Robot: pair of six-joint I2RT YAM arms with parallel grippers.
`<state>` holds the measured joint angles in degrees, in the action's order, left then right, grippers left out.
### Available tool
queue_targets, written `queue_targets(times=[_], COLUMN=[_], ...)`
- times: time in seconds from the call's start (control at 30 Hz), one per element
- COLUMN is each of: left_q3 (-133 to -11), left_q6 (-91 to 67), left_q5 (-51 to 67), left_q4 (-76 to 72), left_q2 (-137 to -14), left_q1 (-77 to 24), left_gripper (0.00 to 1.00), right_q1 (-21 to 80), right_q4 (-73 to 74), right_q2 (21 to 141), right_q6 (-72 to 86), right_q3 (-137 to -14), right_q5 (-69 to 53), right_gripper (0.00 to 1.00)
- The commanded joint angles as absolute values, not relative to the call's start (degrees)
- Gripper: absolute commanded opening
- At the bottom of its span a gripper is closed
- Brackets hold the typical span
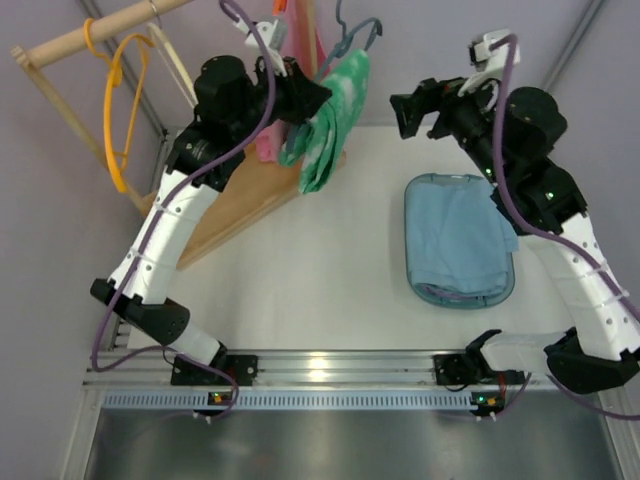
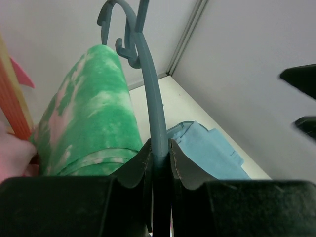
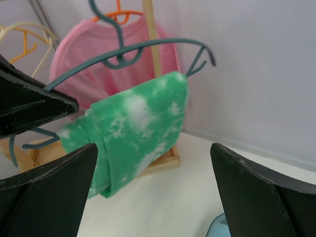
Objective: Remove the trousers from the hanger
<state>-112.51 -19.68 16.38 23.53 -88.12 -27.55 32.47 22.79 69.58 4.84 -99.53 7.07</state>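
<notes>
The green, white-blotched trousers hang folded over the bar of the thin grey-blue hanger, above the back of the table. My left gripper is shut on one arm of the hanger, beside the trousers. The hanger's hook points up and rests on nothing I can see. My right gripper is wide open, level with the trousers and a short way to their right, touching nothing.
A wooden rack at the back left carries an orange hanger, a cream one and a pink cloth. Its wooden base lies below the trousers. A blue tray with a folded light-blue cloth sits at the right.
</notes>
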Motion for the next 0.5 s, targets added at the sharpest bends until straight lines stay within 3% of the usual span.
queue_targets(times=[0.0, 0.33, 0.47], left_q3=[-119.61, -125.07, -126.12], left_q6=[-13.37, -10.81, -13.27], left_q5=[5.13, -5.35, -6.06], left_q4=[8.44, 8.18, 8.09], left_q2=[-86.92, -93.95, -95.45], left_q1=[-34.25, -39.64, -39.81], left_gripper=[0.0, 0.0, 0.0], right_q1=[35.85, 42.18, 44.21], right_q4=[19.7, 12.66, 11.96], right_q2=[72.59, 73.39, 74.35], right_q6=[3.35, 1.93, 0.62], right_q3=[-97.23, -88.51, -86.49], right_q5=[5.72, 10.55, 19.04], right_gripper=[0.99, 0.99, 1.0])
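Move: The green trousers hang over the hanger held by the left fingers, their middle about 6 cm ahead of the left hand, 5 cm to its right and 9 cm lower. From the open right hand they lie some 12 cm left, 7 cm ahead and 9 cm down. The hanger's free end is about 5 cm left, 12 cm ahead and 8 cm above the right hand; the pink shirt hangs roughly 8 cm left of the trousers and 6 cm beyond them. Keeping its pinch on the blue-grey hanger, the left hand carries it about 6 cm to the right, towards the right hand, slowing as it goes. The right hand, fingers staying wide open, sinks some 11 cm while sliding 8 cm left and slightly forward to the trousers' near side, tipping about 10 degrees down and dropping its left side as much; whether it touches the cloth can't be seen. ##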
